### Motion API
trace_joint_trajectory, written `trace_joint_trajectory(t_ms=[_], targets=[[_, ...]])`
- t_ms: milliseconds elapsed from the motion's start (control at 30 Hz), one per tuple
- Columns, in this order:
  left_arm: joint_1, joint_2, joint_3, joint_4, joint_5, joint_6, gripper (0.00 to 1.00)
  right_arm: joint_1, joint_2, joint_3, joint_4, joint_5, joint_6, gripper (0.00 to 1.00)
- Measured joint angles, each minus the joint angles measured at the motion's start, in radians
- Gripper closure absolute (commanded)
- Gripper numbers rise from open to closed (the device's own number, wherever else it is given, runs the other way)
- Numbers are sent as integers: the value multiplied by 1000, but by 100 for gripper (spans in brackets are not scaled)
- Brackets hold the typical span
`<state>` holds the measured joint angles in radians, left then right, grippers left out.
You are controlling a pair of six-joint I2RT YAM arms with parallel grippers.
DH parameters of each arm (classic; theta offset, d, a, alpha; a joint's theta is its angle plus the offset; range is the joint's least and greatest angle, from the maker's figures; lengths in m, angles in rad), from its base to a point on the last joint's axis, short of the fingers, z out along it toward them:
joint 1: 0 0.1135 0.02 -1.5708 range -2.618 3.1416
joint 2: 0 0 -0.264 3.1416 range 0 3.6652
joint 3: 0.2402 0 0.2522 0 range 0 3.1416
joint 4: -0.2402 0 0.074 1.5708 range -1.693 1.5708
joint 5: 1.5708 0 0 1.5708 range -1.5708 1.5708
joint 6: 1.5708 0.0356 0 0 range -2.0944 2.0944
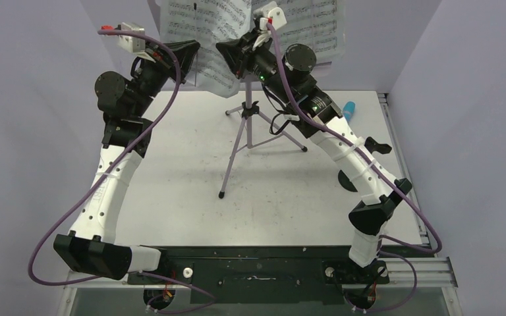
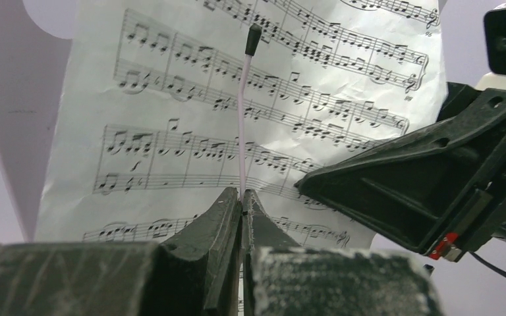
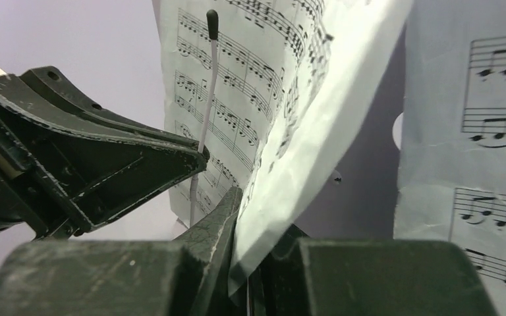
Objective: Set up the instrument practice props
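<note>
The lilac tripod music stand (image 1: 247, 125) stands at mid-table. White sheet-music pages (image 1: 201, 36) lean on its desk at the top of the view. My left gripper (image 2: 242, 192) is shut on the stand's thin lilac page-holder wire (image 2: 242, 125), which rises in front of a page (image 2: 171, 151). My right gripper (image 3: 253, 217) is shut on the right edge of a curled page (image 3: 316, 112), just right of that wire (image 3: 204, 112). From above, both grippers (image 1: 194, 47) (image 1: 223, 49) meet tip to tip at the pages. The turquoise microphone (image 1: 349, 108) lies at the back right.
Lilac walls enclose the table on the left, back and right. A black part (image 1: 377, 146) and a black rounded shape (image 1: 347, 181) show beside my right arm; I cannot tell what they are. The tripod's legs (image 1: 230, 171) spread across the middle.
</note>
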<state>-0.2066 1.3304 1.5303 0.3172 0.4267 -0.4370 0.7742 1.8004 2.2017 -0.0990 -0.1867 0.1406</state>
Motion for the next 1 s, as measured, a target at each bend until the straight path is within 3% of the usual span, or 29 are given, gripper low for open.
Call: trace_joint_trajectory(t_ms=[167,267,367,500,700,1000], targets=[[-9,-1,-4,0,-1,2,100,7,30,24,-9,17,-6,94],[-14,-1,-4,0,-3,4,98,9,31,29,-14,27,-8,87],[-17,-2,-8,2,-4,3,74,15,31,33,-17,35,-16,79],[-24,-7,-19,11,-8,5,60,20,30,28,-29,51,-24,76],[-27,-21,-38,21,-20,8,58,26,-10,-58,-33,73,-24,65],[-27,-27,-50,23,-40,13,58,27,-95,-189,-50,114,-16,65]])
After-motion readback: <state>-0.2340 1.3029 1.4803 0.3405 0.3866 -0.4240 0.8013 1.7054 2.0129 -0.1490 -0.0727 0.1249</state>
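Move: The left hand's shut fingertips pinch the stand's thin left page-holder wire, at the hand point. The held music sheet lies behind that wire, its middle about 5 cm ahead, level sideways and 5 cm above. The right hand pinches this sheet's lower right edge; from there the wire is some 4 cm left and 2 cm ahead, about level, and the second sheet's middle roughly 17 cm right, 6 cm ahead and 5 cm above. Both hands let go. The left, nearly on the spot, eases under 1 cm to the right, opens to not quite half around the page-holder wire, then drifts slightly back left. The right opens a little over a third, releasing the sheet's edge, and sinks about 5 cm with a slight downward tip, the sheet's lower corner still between its spread fingers. ##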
